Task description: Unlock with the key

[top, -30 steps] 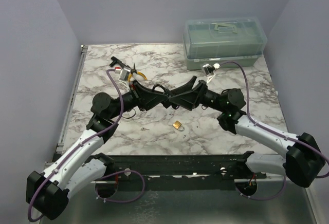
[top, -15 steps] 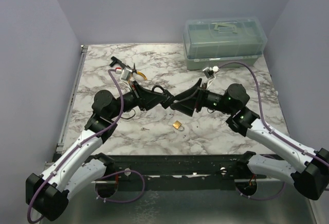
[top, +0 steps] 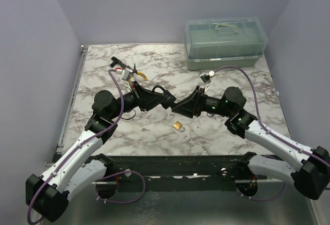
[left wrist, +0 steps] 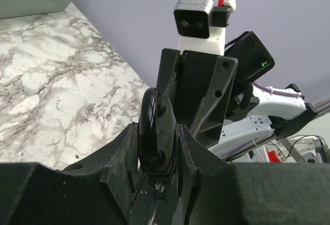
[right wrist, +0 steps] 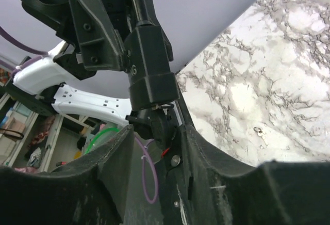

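Observation:
My left gripper [left wrist: 156,129] is shut on a black padlock [left wrist: 166,114] and holds it in the air above the table's middle, shackle towards its wrist. The lock's square body [right wrist: 149,70] also shows in the right wrist view. A black round piece [right wrist: 162,127] sticks out of the lock's underside; I cannot tell whether it is a key's head. My right gripper [right wrist: 157,132] straddles that piece, with a gap at its left finger [right wrist: 111,153]. The two grippers meet nose to nose [top: 174,103]. A tiny silver-grey key [top: 146,130] lies on the marble.
A small brass padlock [top: 178,126] lies on the marble table [top: 103,127], just right of the tiny key. Yellow-handled pliers [top: 138,74] and a black bit [top: 116,61] lie at the back left. A translucent green toolbox [top: 226,42] stands at the back right.
The right arm has swung its elbow outwards and rolled its wrist, keeping its gripper at the lock. Its jaws spread wide, then narrowed around the black piece. The left arm has stayed still.

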Robot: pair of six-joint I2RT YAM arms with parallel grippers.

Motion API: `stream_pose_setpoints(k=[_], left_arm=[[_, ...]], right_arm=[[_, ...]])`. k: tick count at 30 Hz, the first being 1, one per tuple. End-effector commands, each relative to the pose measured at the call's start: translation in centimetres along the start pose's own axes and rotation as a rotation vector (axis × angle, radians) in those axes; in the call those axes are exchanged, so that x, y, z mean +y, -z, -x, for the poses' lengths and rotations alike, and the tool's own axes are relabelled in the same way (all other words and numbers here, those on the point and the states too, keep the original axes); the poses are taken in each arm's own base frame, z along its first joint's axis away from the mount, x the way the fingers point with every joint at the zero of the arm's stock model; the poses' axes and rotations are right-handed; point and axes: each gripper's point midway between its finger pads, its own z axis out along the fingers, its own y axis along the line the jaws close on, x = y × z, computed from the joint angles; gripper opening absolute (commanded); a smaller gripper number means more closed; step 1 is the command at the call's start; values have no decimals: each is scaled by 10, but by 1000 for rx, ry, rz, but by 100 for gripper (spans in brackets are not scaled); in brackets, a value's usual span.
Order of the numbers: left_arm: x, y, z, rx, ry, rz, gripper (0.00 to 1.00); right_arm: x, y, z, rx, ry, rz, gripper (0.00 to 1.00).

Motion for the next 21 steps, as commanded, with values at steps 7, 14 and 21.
stream_pose_setpoints(k=[7, 14, 21], left_arm=[[-36, 5, 30, -100, -87, -97, 0], [-45, 9, 28, -104, -120, -140, 0], [-71, 18, 29, -107, -219, -257, 0]], right_arm=[[10, -8, 1, -7, -19, 88, 31], [16, -11, 5, -10, -33, 126, 1], [43, -6, 17, -46, -51, 232, 0]])
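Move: The key, in the black padlock's end, stands about 1 cm to the left of the open right fingertips, level with them. The black padlock is some 4 cm left and 2 cm ahead of that hand; the brass padlock lies on the table roughly 25 cm below, 5 cm back and 3 cm right. From the left hand, which holds the black padlock, the key is about 4 cm right, 2 cm back and 3 cm lower. The right hand edges about 1 cm left, pinches the key, then both hands rise some 2 cm. ##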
